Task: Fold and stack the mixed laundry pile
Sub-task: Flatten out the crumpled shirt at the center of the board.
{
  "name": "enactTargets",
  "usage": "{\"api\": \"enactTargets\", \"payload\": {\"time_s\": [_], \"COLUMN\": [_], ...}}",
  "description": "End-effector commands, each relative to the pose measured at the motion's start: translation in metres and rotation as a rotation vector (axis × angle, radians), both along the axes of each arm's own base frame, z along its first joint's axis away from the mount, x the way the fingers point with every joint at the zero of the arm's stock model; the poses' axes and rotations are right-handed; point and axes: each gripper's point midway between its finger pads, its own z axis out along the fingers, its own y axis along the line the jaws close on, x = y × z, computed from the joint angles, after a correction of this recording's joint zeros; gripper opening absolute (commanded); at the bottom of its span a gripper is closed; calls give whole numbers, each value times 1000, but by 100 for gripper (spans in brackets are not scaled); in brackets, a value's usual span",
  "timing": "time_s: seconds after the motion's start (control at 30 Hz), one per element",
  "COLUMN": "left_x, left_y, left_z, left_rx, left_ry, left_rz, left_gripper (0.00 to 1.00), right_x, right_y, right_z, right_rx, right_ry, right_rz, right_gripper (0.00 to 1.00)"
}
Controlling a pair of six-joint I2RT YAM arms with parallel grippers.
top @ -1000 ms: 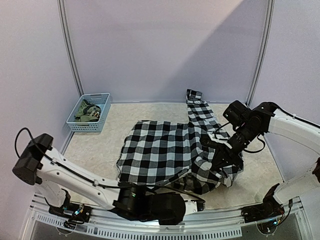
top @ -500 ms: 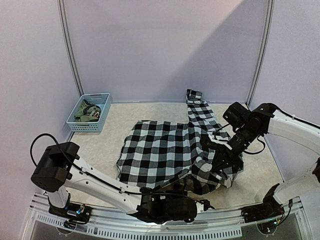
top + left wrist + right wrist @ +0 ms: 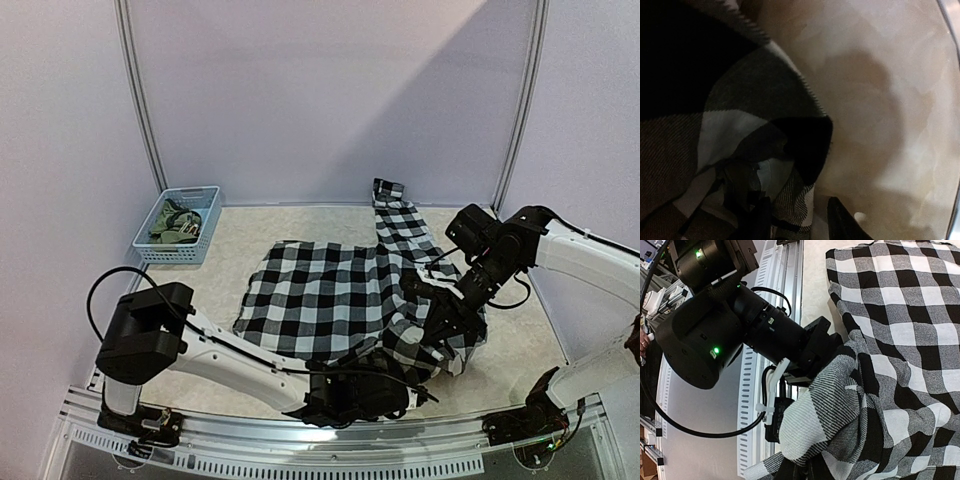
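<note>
The black-and-white checked shirt (image 3: 330, 300) lies spread in the middle of the table, its right side bunched up. My right gripper (image 3: 447, 335) is shut on that bunched part, and in the right wrist view the cloth (image 3: 850, 410) bunches above and around the fingertips, which show at the bottom edge. My left gripper (image 3: 418, 393) is low at the shirt's near hem. It stands open, with a folded corner of the shirt (image 3: 795, 200) between its fingers (image 3: 842, 222); bare table shows beside one finger. The olive-green shirt (image 3: 175, 222) lies in the basket.
A light blue lattice basket (image 3: 205, 240) stands at the back left by the wall. A perforated metal rail (image 3: 300, 448) runs along the near edge. The left arm's black wrist (image 3: 740, 325) sits close beside the raised cloth.
My left arm has swung right along the near edge, bringing its gripper to the shirt's near right hem. The right arm and its hold on the cloth have barely moved.
</note>
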Motion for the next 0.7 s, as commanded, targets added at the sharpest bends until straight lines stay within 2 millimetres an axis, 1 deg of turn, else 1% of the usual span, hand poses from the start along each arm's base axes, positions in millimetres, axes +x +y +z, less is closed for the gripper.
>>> {"api": "enactTargets", "payload": {"time_s": [0.0, 0.07, 0.13, 0.2, 0.23, 0.27, 0.33, 0.43, 0.47, 0.53, 0.6, 0.67], "left_x": [4, 4, 3, 2, 1, 0, -5, -26, -34, -52, -72, -84], "left_y": [-3, -5, -4, -2, 0, 2, 9, 17, 20, 27, 35, 42], "left_z": [-10, -11, -11, -6, -1, 7, 22, 58, 70, 91, 107, 117], "left_rx": [51, 57, 58, 44, 34, 20, -3, -54, -72, -103, -115, -116], "left_ry": [-23, -29, -27, -30, -34, -41, -50, -61, -56, -29, 0, 25], "left_rz": [-29, -34, -39, -35, -33, -28, -28, -54, -61, -79, -100, -102], "left_gripper": [34, 25, 13, 2, 0, 0, 0, 0, 0, 0, 0, 0], "right_x": [-1, -1, -1, 0, 1, 2, 7, 14, 15, 18, 23, 30], "right_y": [4, 4, 3, 3, 2, 2, 1, -4, -7, -12, -16, -19], "right_z": [9, 9, 9, 9, 9, 8, 7, 4, 3, 3, 7, 12], "right_rx": [27, 26, 23, 19, 18, 12, -1, -32, -46, -67, -66, -54], "right_ry": [26, 27, 24, 19, 12, 5, -21, -67, -79, -94, -95, -94], "right_rz": [1, -1, -4, -7, -10, -15, -33, -61, -69, -75, -87, -114], "right_gripper": [7, 7, 7, 8, 11, 17, 33, 52, 56, 60, 62, 63]}}
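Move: The shirt's near edge already lies between the left hand's parted fingers, practically at the hand point. From that hand the flat middle of the shirt body is about 17 cm ahead, 16 cm to the left and 2 cm lower, and the crumpled right-hand side some 6 cm ahead and 10 cm to the right. For the right hand, still gripping a raised fold, that near edge is roughly 4 cm to the left, about level fore and aft and 16 cm below. The left fingers shut on the shirt's near edge and pinch it almost in place; then the hand lifts fast, about 10 cm, while drawing back some 5 cm towards the base and slightly left. The right fingers open wide and let go of the fold just before that lift, their hand easing only a centimetre or two forward and right. ##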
